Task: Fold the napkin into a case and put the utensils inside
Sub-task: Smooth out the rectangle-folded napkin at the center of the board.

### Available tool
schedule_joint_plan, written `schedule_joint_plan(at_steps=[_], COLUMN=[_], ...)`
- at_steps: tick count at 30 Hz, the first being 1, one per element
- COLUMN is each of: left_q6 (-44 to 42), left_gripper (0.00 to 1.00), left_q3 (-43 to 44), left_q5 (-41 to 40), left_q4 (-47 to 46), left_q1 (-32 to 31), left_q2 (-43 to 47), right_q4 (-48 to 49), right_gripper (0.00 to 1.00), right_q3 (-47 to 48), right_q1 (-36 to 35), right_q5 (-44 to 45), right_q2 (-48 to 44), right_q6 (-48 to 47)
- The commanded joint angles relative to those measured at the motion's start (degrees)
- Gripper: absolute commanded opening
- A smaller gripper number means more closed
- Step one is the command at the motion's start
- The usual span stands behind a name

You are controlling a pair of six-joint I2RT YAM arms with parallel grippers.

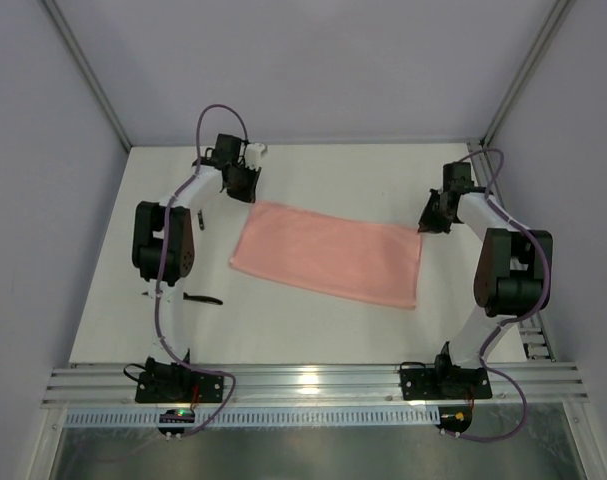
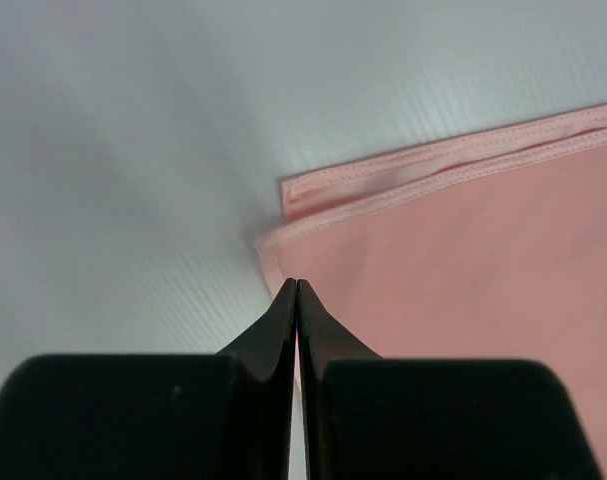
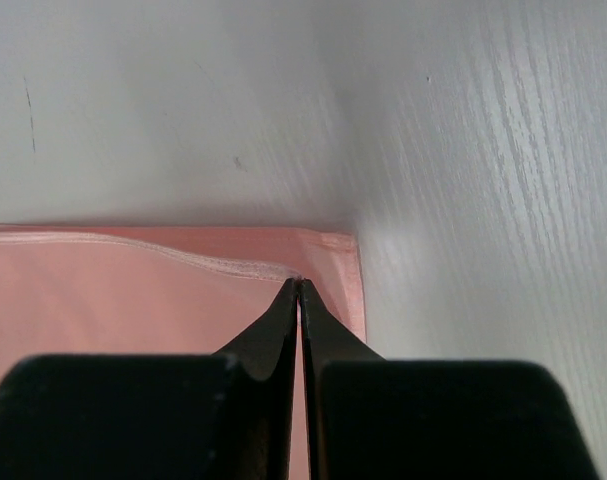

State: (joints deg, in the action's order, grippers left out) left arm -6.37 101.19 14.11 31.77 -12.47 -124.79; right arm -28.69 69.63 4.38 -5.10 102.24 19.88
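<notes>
The salmon-pink napkin lies on the white table, folded in half into a wide rectangle with two layers showing at its far edge. No case is in view. My left gripper is at the far left corner, shut on the upper layer's edge. My right gripper is at the far right corner, shut where the upper layer's hem ends. One black utensil lies left of the napkin near the left arm. A second utensil shows beside the left arm's upper link.
Grey walls enclose the table on the left, right and back. A metal rail with both arm bases runs along the near edge. The left arm's elbow hangs over the table's left side, close to the utensils.
</notes>
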Motion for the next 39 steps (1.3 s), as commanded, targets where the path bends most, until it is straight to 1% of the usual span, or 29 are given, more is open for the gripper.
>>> schedule_joint_plan(at_steps=[1,3,6,7,11,17,19,20,21,24,25,27,29,30,31,33,34,36,39], left_q6=[0.31,-0.04,-0.05,-0.04,-0.4,-0.13,-0.13,-0.31,-0.31,0.04,0.3,0.31,-0.74,-2.23,-2.85,-4.69,-5.22,-6.37,-8.22], left_gripper=[0.0,0.0,0.0,0.0,0.0,0.01,0.07,0.15,0.19,0.22,0.23,0.27,0.28,0.27,0.27,0.24,0.23,0.23,0.24], left_q3=[-0.38,0.06,1.46,2.17,3.75,5.07,6.3,7.96,8.84,13.31,14.64,18.41,22.28,25.43,25.9,24.25,20.75,17.57,16.58], left_q5=[2.51,1.89,0.48,-0.3,-2.59,-2.68,-4.35,-4.96,-5.84,-5.93,-4.28,-2.69,-2.51,-2.25,-1.55,-0.84,-0.84,-1.63,-1.19], left_q4=[-0.39,-0.65,-0.57,-0.13,0.4,0.4,0.57,0.75,0.84,1.97,2.24,3.38,6.44,10.29,11.64,12.44,10.96,8.93,8.48], left_q1=[-1.5,-2.03,-2.73,-2.82,-2.82,-2.91,-2.82,-2.82,-2.82,-2.82,-2.82,-2.91,-3.61,-3.88,-3.97,-3.97,-3.97,-3.88,-3.79], left_q2=[5.52,5.0,1.84,-0.43,-3.61,-2.04,-1.77,-2.03,-2.73,-4.93,-6.76,-8.62,-12.74,-14.06,-14.94,-14.78,-14.0,-11.53,-11.17], right_q4=[-1.55,-1.02,0.82,1.35,0.83,-0.58,-0.58,-0.41,-0.32,-0.49,-0.49,-1.19,-1.63,-1.72,-1.64,-1.72,-1.64,-1.64,-1.46], right_gripper=[0.04,0.04,0.04,0.04,0.04,0.04,0.04,0.04,0.04,0.04,0.04,0.04,0.04,0.04,0.04,0.04,0.04,0.04,0.04], right_q3=[-1.07,-1.42,-2.03,-2.12,-1.69,1.56,3.23,3.67,4.37,5.86,6.31,7.62,8.24,8.51,8.6,8.95,8.95,8.86,8.6], right_q1=[0.45,1.06,2.12,2.38,3.26,3.35,3.35,3.35,3.35,3.35,3.35,3.35,3.35,3.35,3.35,3.35,3.35,3.35,3.35], right_q5=[2.11,2.03,0.18,0.01,0.18,1.68,0.54,0.01,-0.52,-1.66,-1.92,-1.93,-1.66,-1.75,-1.93,-2.02,-1.93,-2.02,-2.1], right_q2=[-5.03,-3.37,1.9,4.35,8.06,10.08,11.32,11.67,12.19,12.9,13.07,13.6,13.96,14.04,13.96,14.04,14.13,14.31,14.57], right_q6=[1.3,1.56,2.96,3.32,3.24,2.1,1.31,0.69,0.34,-0.89,-1.24,-2.29,-2.65,-2.74,-2.83,-3.0,-3.09,-3.09,-3.27])
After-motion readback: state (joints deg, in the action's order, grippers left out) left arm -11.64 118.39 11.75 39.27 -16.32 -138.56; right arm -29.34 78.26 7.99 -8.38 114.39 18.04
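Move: Below the right hand's closed fingertips, about 4 cm down, 1 cm ahead and 1 cm to the right, is the napkin's far right corner; the near right corner is 18 cm back and 3 cm to the left. The left hand has the far left corner some 4 cm below it, 2 cm ahead and 1 cm to its right, with the fork 13 cm to its left and 2 cm ahead, and the knife 24 cm back and 15 cm left. The right hand drops almost 4 cm while easing 2 cm to the right, puts its near-shut fingertips down on the napkin's far right edge and slides forward about 3 cm at that height, staying down at the corner. Meanwhile the left hand shifts 2.5 cm right, dips by the far left corner, then opens its fingers about a quarter as it swings up and forward, and finally comes back and down so the parted tips straddle the layered edge at that corner. ##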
